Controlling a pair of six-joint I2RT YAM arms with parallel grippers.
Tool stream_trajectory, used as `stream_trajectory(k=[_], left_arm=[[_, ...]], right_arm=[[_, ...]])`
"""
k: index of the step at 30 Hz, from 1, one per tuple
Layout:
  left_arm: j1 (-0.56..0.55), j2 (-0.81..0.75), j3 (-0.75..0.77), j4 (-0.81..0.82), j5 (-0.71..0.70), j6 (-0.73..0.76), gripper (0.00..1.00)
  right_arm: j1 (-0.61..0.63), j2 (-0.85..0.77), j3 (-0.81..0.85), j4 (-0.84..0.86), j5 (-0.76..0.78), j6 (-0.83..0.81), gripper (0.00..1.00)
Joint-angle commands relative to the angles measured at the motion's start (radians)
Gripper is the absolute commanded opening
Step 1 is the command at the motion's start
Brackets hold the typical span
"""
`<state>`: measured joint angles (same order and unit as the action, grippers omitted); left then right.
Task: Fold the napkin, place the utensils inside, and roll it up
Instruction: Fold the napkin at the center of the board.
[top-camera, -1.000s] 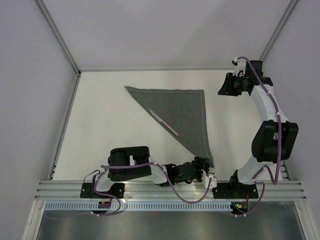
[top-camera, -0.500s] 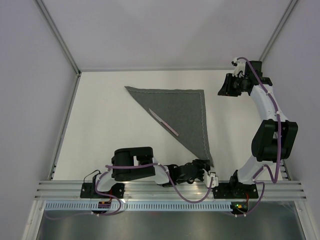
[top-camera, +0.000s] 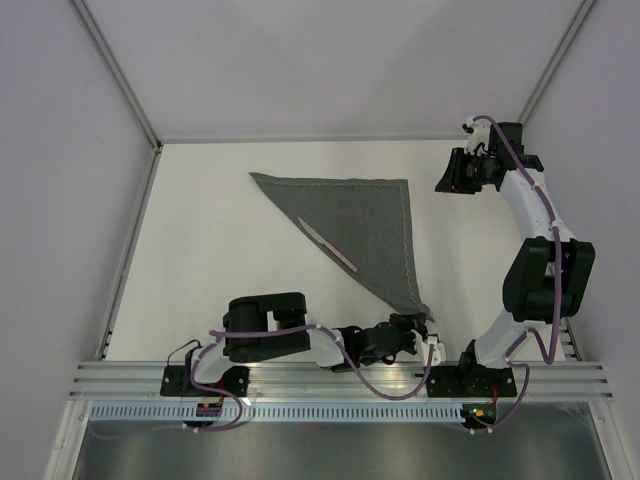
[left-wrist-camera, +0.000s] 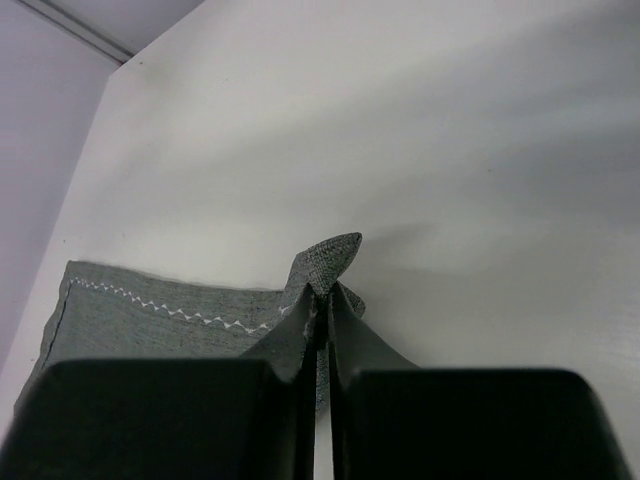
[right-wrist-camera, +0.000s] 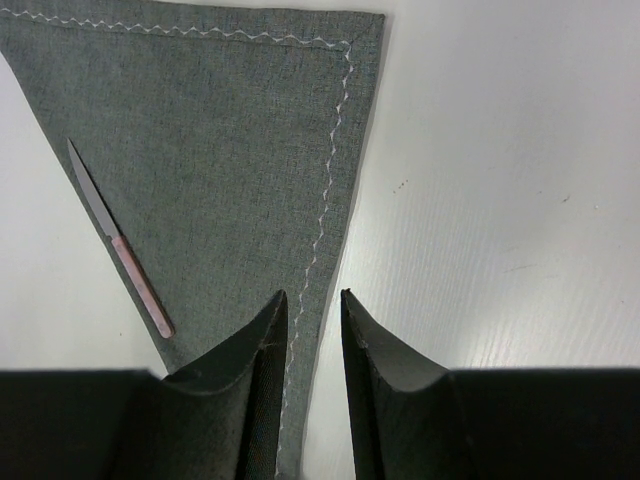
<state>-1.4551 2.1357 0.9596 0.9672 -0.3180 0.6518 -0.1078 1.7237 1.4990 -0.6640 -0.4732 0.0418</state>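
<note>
The dark grey napkin (top-camera: 365, 215) lies folded into a triangle on the white table, its point toward the arms. A slim knife, the only one of the utensils in view (top-camera: 328, 245), lies along its slanted left edge. My left gripper (top-camera: 418, 325) is shut on the napkin's near corner; in the left wrist view the corner's tip (left-wrist-camera: 332, 256) pokes up between the closed fingers (left-wrist-camera: 352, 345). My right gripper (top-camera: 445, 175) hangs above the table beside the napkin's far right corner, open and empty. From the right wrist view, napkin (right-wrist-camera: 220, 130), knife (right-wrist-camera: 120, 245) and gripper (right-wrist-camera: 313, 295) all show.
The table's metal frame rails (top-camera: 120, 250) run along its left and far edges, with lilac walls beyond. The aluminium base rail (top-camera: 330, 380) carrying both arm mounts bounds the near edge, close behind my left gripper.
My left gripper has shut on the napkin's near corner, and the tip now stands slightly raised and bunched. The right arm has hardly moved.
</note>
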Motion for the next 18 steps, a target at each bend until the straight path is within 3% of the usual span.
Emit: stream_trajectory(k=[1,11,18], left_arm=[[0.004,-0.029,0.041,0.001,-0.076,-0.153,0.02],[0.102,-0.18,0.048,-0.154,-0.168,-0.486,0.02],[0.269,-0.299,0.013,-0.306,-0.193,-0.765,0.02]], right_arm=[[-0.001,0.013,-0.002,0.024,-0.002,0.018,0.34],[-0.003,0.016,-0.002,0.021,-0.004,0.018,0.33],[-0.001,0.016,-0.003,0.017,-0.007,0.017,0.33]])
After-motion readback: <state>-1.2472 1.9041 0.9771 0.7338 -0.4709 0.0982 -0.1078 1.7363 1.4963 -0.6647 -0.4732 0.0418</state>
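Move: The left gripper already has the napkin's near corner pinched and slightly raised. The napkin's middle, where the corner is heading, lies about 24 cm ahead, 15 cm to its left and 3 cm below. The knife on the napkin is centred some 19 cm ahead and 25 cm left; the napkin's far right corner is about 38 cm ahead and 3 cm left. From the right hand, the napkin's middle is roughly 4 cm back, 18 cm left and 15 cm below. Keep the left gripper shut on the napkin's near corner and carry it forward and to the left, towards the napkin's middle, gathering speed to cover some 10 cm forward and half that leftward. Lift it about 6 cm on the way, and swing the fingers counter-clockwise by some 25 degrees, rolling the wrist as they come round to point more forward. ##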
